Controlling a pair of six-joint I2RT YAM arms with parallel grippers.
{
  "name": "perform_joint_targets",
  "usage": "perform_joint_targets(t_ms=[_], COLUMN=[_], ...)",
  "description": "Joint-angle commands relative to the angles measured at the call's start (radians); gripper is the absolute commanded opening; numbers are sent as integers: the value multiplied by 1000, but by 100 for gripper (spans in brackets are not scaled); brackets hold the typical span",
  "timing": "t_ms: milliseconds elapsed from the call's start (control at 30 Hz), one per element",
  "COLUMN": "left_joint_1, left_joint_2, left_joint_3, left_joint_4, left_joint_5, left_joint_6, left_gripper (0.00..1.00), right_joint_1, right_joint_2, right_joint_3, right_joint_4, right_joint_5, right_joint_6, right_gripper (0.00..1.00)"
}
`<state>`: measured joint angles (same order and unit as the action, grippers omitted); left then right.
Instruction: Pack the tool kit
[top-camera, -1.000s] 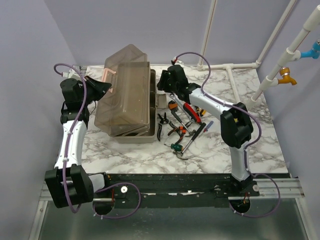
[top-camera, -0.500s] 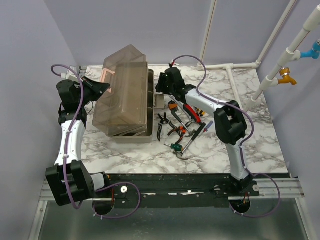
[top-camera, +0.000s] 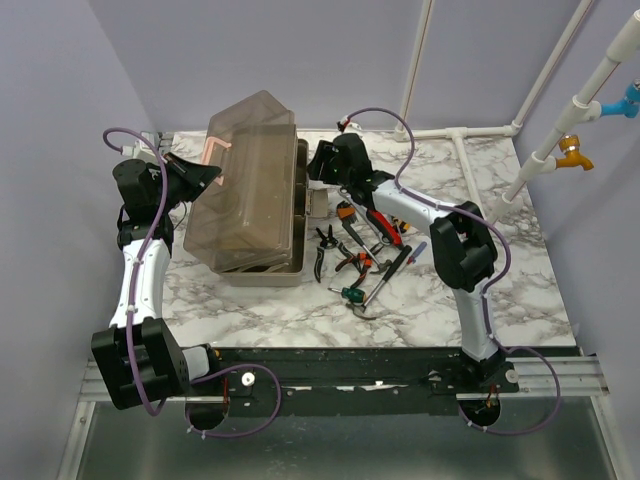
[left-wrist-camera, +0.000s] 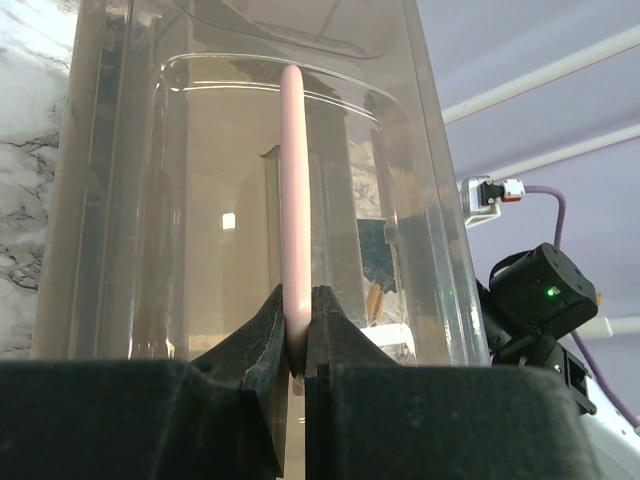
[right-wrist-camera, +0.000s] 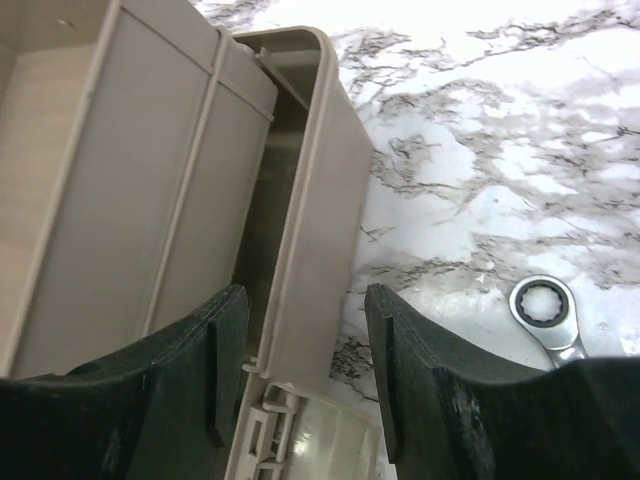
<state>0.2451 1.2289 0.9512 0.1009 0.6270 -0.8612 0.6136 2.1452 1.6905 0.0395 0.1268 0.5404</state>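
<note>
The tool kit's smoky toolbox (top-camera: 255, 200) sits left of centre with its lid (left-wrist-camera: 250, 200) raised at a tilt. My left gripper (top-camera: 197, 172) (left-wrist-camera: 297, 340) is shut on the lid's pink handle (top-camera: 212, 150) (left-wrist-camera: 292, 180). At the box's far right corner, my right gripper (top-camera: 322, 165) (right-wrist-camera: 305, 340) is open. Its fingers (right-wrist-camera: 225, 340) straddle the beige side wall (right-wrist-camera: 315, 230), with a gap on the outer side. Loose hand tools (top-camera: 360, 250) lie right of the box, among them a red knife (top-camera: 385, 222), and a wrench's ring end (right-wrist-camera: 545, 305) shows.
White pipes (top-camera: 462, 135) run along the back right of the marble table (top-camera: 470, 180). A slanted pipe (top-camera: 575, 95) carries a blue (top-camera: 626, 100) and an orange tap (top-camera: 572, 152). A beige latch (right-wrist-camera: 265, 430) sits just below my right fingers. Purple walls close the left and back.
My right arm has folded in and its gripper has shifted slightly left to the box wall. The left gripper and the lid have moved a little left.
</note>
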Motion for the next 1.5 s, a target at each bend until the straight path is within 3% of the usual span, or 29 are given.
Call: perform_joint_targets(t_ms=[0,267,400,500,667,967,1133,1467], left_joint_1=[13,20,30,49,130,265,295,362], left_joint_2=[-8,3,2,0,0,61,56,18], left_joint_3=[24,31,39,44,14,-114,-119,-126], left_joint_4=[115,115,114,117,197,469,433,190], left_joint_5=[42,53,64,77,128,201,198,110], left_joint_6=[3,6,0,-11,-95,-330,-311,-131], left_gripper=[0,0,0,0,0,0,0,0], right_joint_1=[4,10,12,12,0,-74,-112,-146], right_joint_2=[0,113,142,132,94,10,0,-31], right_joint_3=[21,116,156,155,152,91,85,42], right_joint_4=[51,-36,-120,-161,-240,-279,-316,-314], right_joint_5=[-70,-88,-38,34,145,69,39,16], right_joint_6=[-13,-2,-8,-31,-82,-115,-116,-114], right_gripper=[57,56,33,28,4,1,1,1])
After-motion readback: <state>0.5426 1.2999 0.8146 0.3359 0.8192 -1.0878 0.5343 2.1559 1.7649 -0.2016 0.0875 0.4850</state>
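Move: The right hand's half-open fingers straddle the toolbox's right rim, about 2 cm left, 1 ahead and 3 below its hand point. The latch lies some 6 cm back of that hand, level sideways and 6 lower; the ratchet wrench's head 7 cm right, 2 back and 13 below it. The left hand still holds the lid handle at its own hand point; from there the toolbox base's middle lies some 7 cm right, 3 ahead and 21 below. The right hand edges about 2 cm left and 1 ahead, sinks some 2 cm over the toolbox's right rim, shuts its fingers to pinch the wall, and then, keeping that pinch, drags it about 7 cm to the right, its fingers tipping slightly down. The left hand, at first nearly still, keeps its grip on the lid handle and from midway pulls it about 9 cm left and, late on, some 3 cm down, away from the base, rolling some 15 degrees so that its left side dips. ##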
